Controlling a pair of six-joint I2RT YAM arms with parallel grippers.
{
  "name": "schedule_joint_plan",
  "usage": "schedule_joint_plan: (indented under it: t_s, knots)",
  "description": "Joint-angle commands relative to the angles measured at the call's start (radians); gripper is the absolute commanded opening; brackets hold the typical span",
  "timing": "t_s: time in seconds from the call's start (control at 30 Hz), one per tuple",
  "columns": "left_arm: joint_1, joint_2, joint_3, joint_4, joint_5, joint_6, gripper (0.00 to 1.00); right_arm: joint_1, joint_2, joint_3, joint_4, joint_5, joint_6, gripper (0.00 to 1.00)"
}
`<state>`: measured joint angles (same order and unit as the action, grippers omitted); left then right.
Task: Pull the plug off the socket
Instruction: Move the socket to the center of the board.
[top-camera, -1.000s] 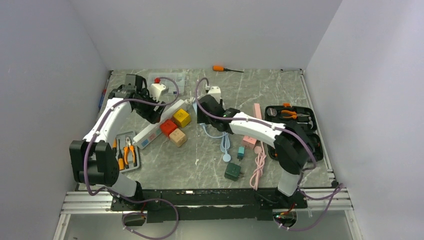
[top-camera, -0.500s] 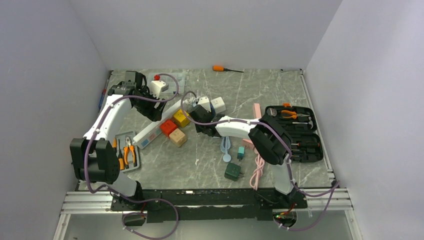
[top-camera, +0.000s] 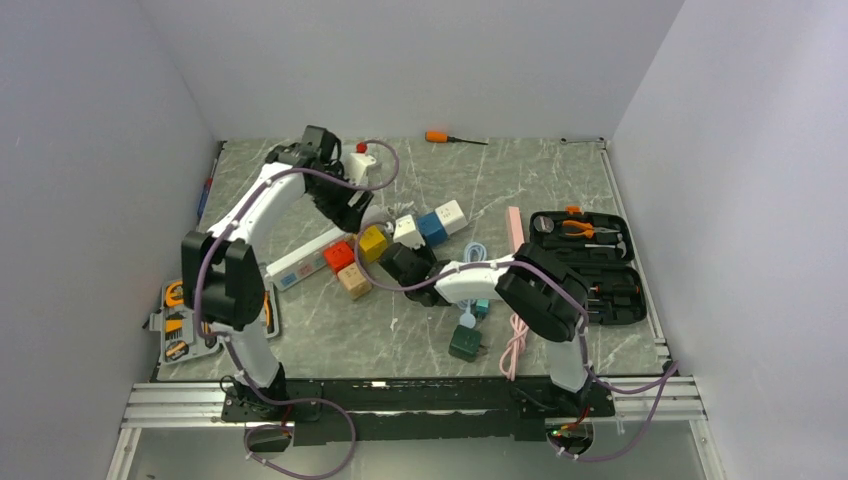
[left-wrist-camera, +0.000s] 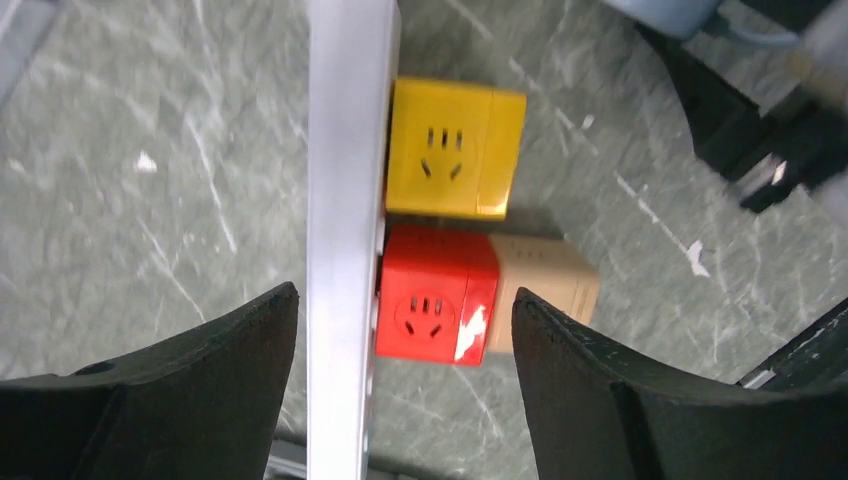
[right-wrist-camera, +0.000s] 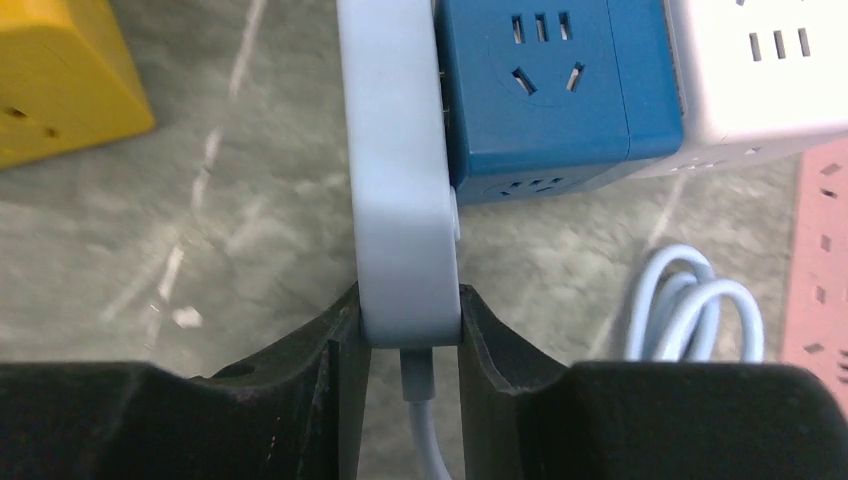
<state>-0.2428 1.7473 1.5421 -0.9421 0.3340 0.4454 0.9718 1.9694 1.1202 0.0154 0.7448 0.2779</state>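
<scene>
A long white socket strip lies on the table with a yellow cube plug and a red cube plug against its side. A tan cube sits in front of the red one. My left gripper hangs open above them, its jaws standing either side of the strip and the red cube. My right gripper is shut on the cable end of a second pale socket strip. That strip carries a blue cube plug with a white cube beside it.
A black tool case stands at the right, with a pink strip and pink cable beside it. A dark green adapter lies near the front, an orange screwdriver at the back, a tool tray at the front left.
My right arm came down and its jaws closed on the pale strip's end. The left arm swung right over the white strip. The tool tray came into fuller view.
</scene>
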Motion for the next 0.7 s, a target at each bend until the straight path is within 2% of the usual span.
schedule_joint_plan:
  t_s: [0.0, 0.13, 0.27, 0.53, 0.67]
  knots:
    - [-0.026, 0.1, 0.19, -0.049, 0.045, -0.043, 0.8, 0.034, -0.086, -0.085, 0.113, 0.238, -0.123, 0.01]
    - [-0.047, 0.191, 0.319, -0.074, 0.03, -0.036, 0.8, 0.088, -0.065, -0.121, 0.14, 0.332, -0.203, 0.04]
    - [-0.076, 0.26, 0.411, -0.088, 0.026, -0.027, 0.8, 0.144, 0.018, -0.096, 0.09, 0.389, -0.206, 0.09]
    - [-0.158, 0.373, 0.508, -0.164, 0.074, 0.022, 0.8, 0.214, 0.123, -0.029, -0.127, 0.518, -0.036, 0.1]
    - [-0.182, 0.414, 0.532, -0.204, 0.091, 0.046, 0.8, 0.222, 0.166, 0.015, -0.256, 0.65, 0.097, 0.03]
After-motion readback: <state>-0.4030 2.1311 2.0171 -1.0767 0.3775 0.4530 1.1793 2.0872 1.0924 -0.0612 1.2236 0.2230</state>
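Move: Holding the light blue socket by its cord end, the right hand has the bare middle of the board about 8 cm back; the blue plug sits 4 cm ahead and 3 cm right, the white plug 7 cm ahead and 7 cm right. From the open left hand the socket's middle lies some 14 cm right, 5 cm ahead and 11 cm below; the yellow cube is 6 cm right, 2 cm ahead and 10 cm below. Dragging the socket back about 5 cm and slightly right at an even height, the right hand keeps its pinch and rolls so the right side rises some 25 degrees, fingertips also tipping up. The left hand, still open, sweeps right and forward over the yellow cube towards the socket's far end, then eases back and dips while turning a little clockwise. ##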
